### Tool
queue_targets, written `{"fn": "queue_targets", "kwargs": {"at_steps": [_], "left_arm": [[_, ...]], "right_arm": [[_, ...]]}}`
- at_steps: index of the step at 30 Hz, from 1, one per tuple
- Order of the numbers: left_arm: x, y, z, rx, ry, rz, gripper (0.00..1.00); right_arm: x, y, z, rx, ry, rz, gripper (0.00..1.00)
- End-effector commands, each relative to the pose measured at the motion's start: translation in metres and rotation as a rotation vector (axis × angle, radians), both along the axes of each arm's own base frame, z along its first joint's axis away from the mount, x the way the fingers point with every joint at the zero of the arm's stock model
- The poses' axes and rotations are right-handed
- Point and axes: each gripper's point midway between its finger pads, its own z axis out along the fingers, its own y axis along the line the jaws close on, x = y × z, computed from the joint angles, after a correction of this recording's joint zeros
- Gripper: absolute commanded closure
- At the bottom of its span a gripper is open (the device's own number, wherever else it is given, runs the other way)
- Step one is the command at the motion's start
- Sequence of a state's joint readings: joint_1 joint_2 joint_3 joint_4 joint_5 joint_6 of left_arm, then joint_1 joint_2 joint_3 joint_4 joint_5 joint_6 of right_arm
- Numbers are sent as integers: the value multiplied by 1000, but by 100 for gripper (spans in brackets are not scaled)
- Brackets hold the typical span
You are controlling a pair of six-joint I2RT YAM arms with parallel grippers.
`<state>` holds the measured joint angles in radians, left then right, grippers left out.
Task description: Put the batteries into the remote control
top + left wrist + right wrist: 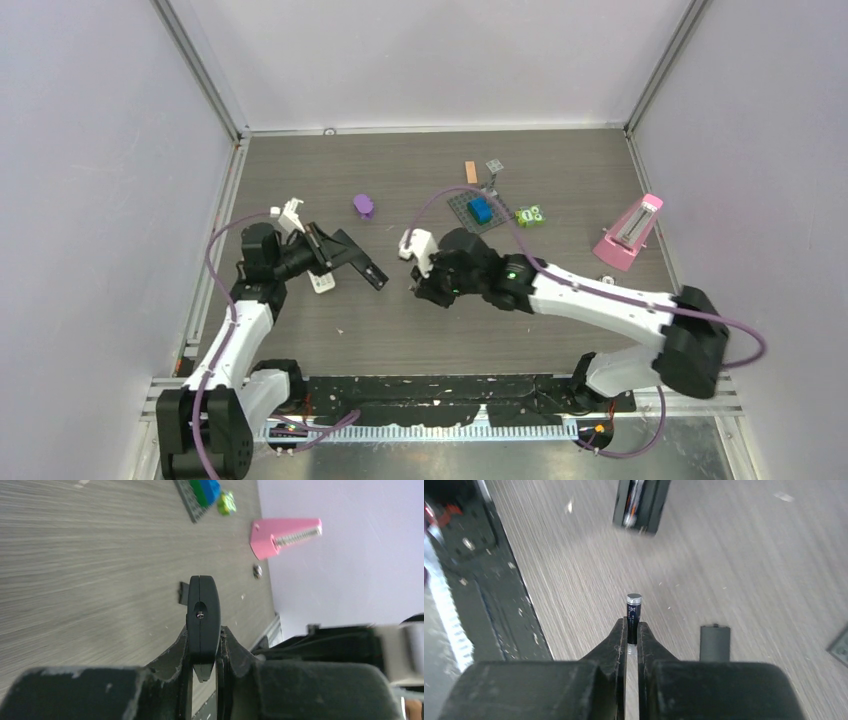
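The black remote control (350,258) is held off the table at the left, with my left gripper (318,250) shut on one end. In the left wrist view the remote control (202,612) stands edge-on, pinched in my left gripper (205,632). My right gripper (425,285) hovers right of the remote. In its wrist view, my right gripper (632,627) is shut on a dark battery (632,615), whose silvery end points away from the fingers. Ahead, the remote control (640,505) shows its open compartment with something thin inside. A dark flat cover (715,642) lies on the table beside my right fingers.
A small white object (322,283) lies under the left arm. Farther back are a purple piece (363,206), a grey baseplate (462,210) with a blue brick (480,210), a green toy (530,216), an orange strip (471,172) and a pink metronome (628,233). Walls close three sides.
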<state>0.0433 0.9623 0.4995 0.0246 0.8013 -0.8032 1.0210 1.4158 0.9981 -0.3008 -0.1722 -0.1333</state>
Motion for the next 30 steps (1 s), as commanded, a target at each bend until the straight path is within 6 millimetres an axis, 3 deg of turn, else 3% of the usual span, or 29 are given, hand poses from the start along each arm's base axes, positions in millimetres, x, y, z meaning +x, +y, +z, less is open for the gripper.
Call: {"fn": "queue_targets", "kwargs": {"at_steps": [1, 5, 10, 17, 23, 26, 30], "left_arm": [[-20, -38, 27, -89, -158, -191, 100], [-29, -56, 29, -179, -156, -202, 100], [-36, -71, 41, -311, -147, -168, 100], [-46, -80, 42, -383, -102, -140, 100], [-50, -81, 38, -406, -68, -140, 100], [-51, -81, 36, -413, -59, -140, 100], [-52, -82, 36, -413, -59, -148, 100]], "right_arm": [[12, -4, 74, 286, -30, -245, 95], [17, -20, 104, 259, 40, -406, 95], [1, -20, 103, 159, 126, -389, 95], [-16, -25, 93, 46, 185, -392, 95], [-35, -11, 88, -24, 154, -328, 94], [-33, -9, 78, -79, 133, -356, 94], [-25, -6, 79, -89, 90, -400, 95]]}}
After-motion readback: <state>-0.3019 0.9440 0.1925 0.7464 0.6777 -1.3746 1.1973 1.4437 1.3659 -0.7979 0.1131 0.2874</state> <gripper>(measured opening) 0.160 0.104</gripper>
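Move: The right hand holds a battery; the remote control's open battery compartment, with one battery already in it, lies about 9 cm to its left, 3 cm ahead and 4 cm higher. The battery cover is on the table some 8 cm ahead, 3 cm right and 12 cm below. From the left hand, which grips the remote control, the held battery is about 15 cm right, 8 cm back and 4 cm lower; a white remote lies 6 cm left, 1 cm ahead and 15 cm below. The right hand rises fast by about 11 cm with the battery still pinched, turning some 20 degrees clockwise, then sinks about 4 cm and draws back some 5 cm to bring the battery's tip close to the near edge of the compartment. The left hand keeps its grip and carries the remote control right and back towards that battery, then rises slightly and rolls its left side down as it settles. ##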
